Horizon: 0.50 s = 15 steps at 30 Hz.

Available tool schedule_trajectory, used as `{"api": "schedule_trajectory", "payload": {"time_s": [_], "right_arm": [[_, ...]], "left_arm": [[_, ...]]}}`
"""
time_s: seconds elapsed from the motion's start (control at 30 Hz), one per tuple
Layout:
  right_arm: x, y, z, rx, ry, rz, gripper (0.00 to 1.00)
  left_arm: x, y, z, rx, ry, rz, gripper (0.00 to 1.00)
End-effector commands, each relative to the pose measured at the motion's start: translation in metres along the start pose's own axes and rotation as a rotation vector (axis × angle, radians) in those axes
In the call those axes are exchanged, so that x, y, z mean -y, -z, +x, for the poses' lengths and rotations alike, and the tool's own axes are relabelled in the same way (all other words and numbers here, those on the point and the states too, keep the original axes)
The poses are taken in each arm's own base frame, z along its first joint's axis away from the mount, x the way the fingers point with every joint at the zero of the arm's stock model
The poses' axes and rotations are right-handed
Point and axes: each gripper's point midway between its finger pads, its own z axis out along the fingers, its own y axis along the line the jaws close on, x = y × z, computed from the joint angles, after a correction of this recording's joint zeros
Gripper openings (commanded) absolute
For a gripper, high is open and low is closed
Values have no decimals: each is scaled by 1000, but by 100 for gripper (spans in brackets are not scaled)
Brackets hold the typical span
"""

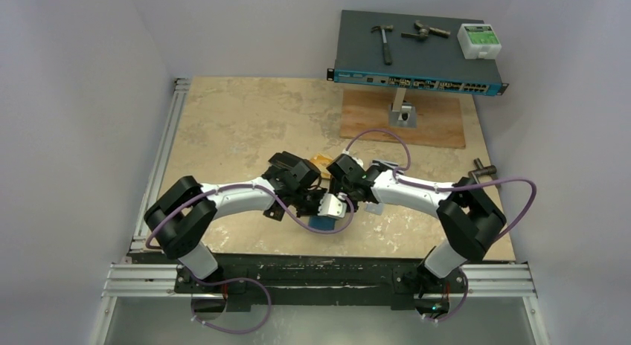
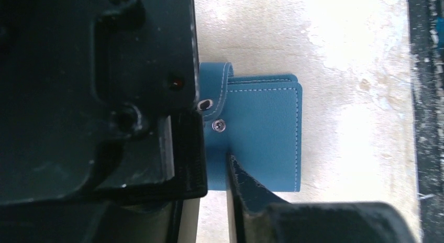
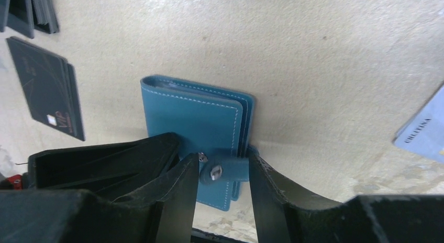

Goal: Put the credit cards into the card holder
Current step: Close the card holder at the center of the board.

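Observation:
The teal card holder lies folded flat near the table's front edge, its snap tab undone. My left gripper is over its cover. Its fingers stand a narrow gap apart with nothing between them, and one fingertip rests on the leather. My right gripper is open and straddles the tab from the other side. A stack of black credit cards lies beside the holder, with more black ones beyond it. A silver card lies at the right and an orange one behind the grippers.
A network switch on a stand at the back right carries a hammer and a white box. Beneath it lies a wooden board. The black front rail runs close to the holder.

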Motion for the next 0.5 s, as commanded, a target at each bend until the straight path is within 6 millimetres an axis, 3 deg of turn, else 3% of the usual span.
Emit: {"api": "schedule_trajectory", "payload": {"time_s": [0.0,0.17,0.47], "right_arm": [[-48,17,8,15,-28,-205,41],[-45,19,3,37,-51,-216,42],[-37,29,-6,61,-30,-198,42]], "left_arm": [[-19,20,-27,65,106,-62,27],[-28,45,-37,103,155,-90,45],[-46,96,-44,178,299,-163,55]]}}
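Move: The card holder lies folded right under both hands. Its middle is about 2 cm to the right, 1 cm ahead and 1 cm below the left hand, and from the right hand some 2 cm left, level with it and 2 cm below. The black cards lie about 12 cm left and 2 cm ahead of the left hand, the orange cards 15 cm ahead and 3 cm right of it. A white card sits some 12 cm right and 2 cm ahead of the right hand. Leftward and low at first, then mostly up, the right hand leaves the strap, travelling about 3 cm left over the holder and rising nearly 4 cm, its left side rolling up some 10 degrees, fingers unchanged. The left hand comes free of the holder's left part, rises about 4 cm with 2 cm of drift left, and opens to roughly half. ##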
